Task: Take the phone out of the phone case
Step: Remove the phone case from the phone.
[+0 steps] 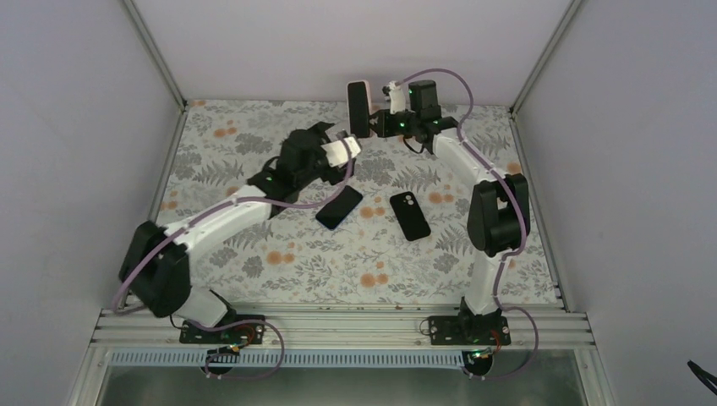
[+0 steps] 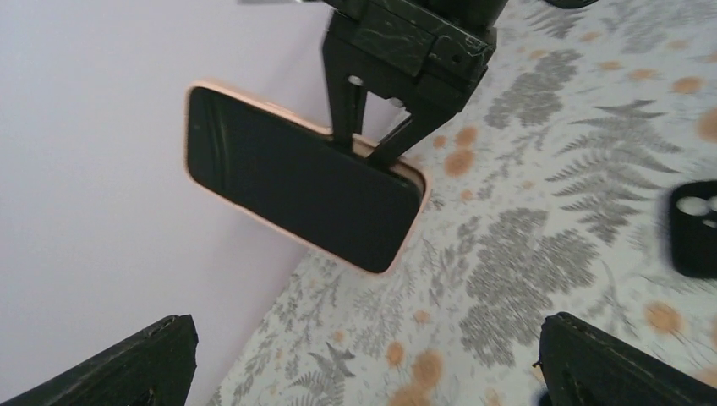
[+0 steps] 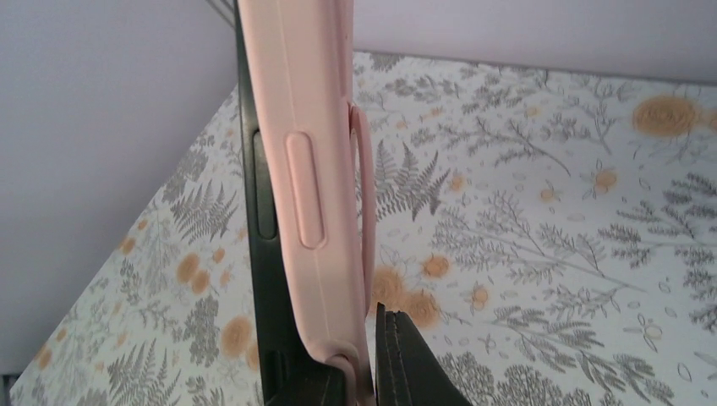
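The phone (image 1: 358, 110) sits in the pink phone case (image 1: 360, 83), held on edge above the table near the back wall. My right gripper (image 1: 373, 122) is shut on it from the right. In the left wrist view the phone's dark screen (image 2: 296, 182) faces the camera inside the pink rim (image 2: 417, 182), with the right fingers (image 2: 342, 118) clamped on its long edge. The right wrist view shows the case's side (image 3: 309, 169), a black strip of the phone (image 3: 264, 254) beside it, and my right gripper (image 3: 355, 376) around both. My left gripper (image 1: 334, 135) (image 2: 363, 364) hangs open just left of the phone, touching nothing.
Two black slabs lie flat mid-table, one (image 1: 339, 207) under the left arm and one with camera holes (image 1: 409, 216) (image 2: 695, 228) to its right. The back wall (image 1: 355, 42) stands close behind the held phone, and side walls close in the floral table.
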You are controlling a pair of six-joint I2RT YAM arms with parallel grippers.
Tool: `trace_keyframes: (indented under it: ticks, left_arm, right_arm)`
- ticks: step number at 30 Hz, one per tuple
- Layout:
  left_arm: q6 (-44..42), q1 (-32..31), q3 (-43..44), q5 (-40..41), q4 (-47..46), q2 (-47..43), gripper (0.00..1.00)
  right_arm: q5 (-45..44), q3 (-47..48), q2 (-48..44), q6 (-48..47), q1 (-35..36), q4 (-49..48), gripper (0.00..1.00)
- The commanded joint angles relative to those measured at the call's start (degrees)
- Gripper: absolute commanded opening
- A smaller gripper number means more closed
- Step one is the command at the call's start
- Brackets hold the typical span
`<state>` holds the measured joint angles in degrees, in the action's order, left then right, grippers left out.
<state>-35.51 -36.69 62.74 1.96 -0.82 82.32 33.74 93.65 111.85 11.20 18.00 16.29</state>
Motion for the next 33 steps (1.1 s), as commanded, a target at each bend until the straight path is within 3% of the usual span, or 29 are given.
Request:
trace_keyframes:
  ticks: [1, 6, 12, 25, 33]
  left_arm:
    - [0.7, -2.0, 2.8, 13.2, -17.9, 6.4, 1.0]
    - [3.0, -2.0, 6.9, 13.3, -20.8, 12.2, 1.0]
    - [4.2, -1.7, 5.5, 17.7, -26.8, 15.2, 1.0]
    - [7.2, -1.4, 5.4, 16.1, -22.7, 16.1, 1.0]
    - [5.8, -1.4, 6.8, 22.4, -24.2, 19.0, 1.0]
  right_arm:
    - [-4.0, 3.3, -4.8, 4.0, 2.9, -6.3, 0.04]
    - [-5.1, 2.0, -5.5, 4.6, 4.1, -7.3, 0.04]
    - [-4.1, 2.6, -5.5, 4.7, 4.1, -7.5, 0.04]
    - [-2.8, 2.1, -5.6, 5.9, 4.2, -8.9, 0.04]
    - [-1.7, 1.6, -5.4, 6.1, 4.2, -9.2, 0.04]
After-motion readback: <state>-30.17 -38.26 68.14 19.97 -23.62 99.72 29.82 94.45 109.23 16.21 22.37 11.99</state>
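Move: The phone in its pink case, held upright by the right gripper, has its middle about 11 cm ahead of the open left gripper, 5 cm to its right and 2 cm higher. On the table some 26 cm below the left gripper, the loose dark phone lies nearly underneath, 2 cm to the right, and the empty black case 2 cm back and 24 cm right. From the right gripper, the held phone's middle is roughly 3 cm ahead, 3 cm left and 3 cm up. Bring the left gripper about 8 cm forward to the lower end of the pink-cased phone, edging slightly right, turning some 15 degrees counter-clockwise and tipping the fingers up a little; keep them wide open. Meanwhile keep the right gripper's pinch on the case edge and lift the case and phone about 4 cm, shifting them 3 cm left towards the left gripper, then hold nearly still. ##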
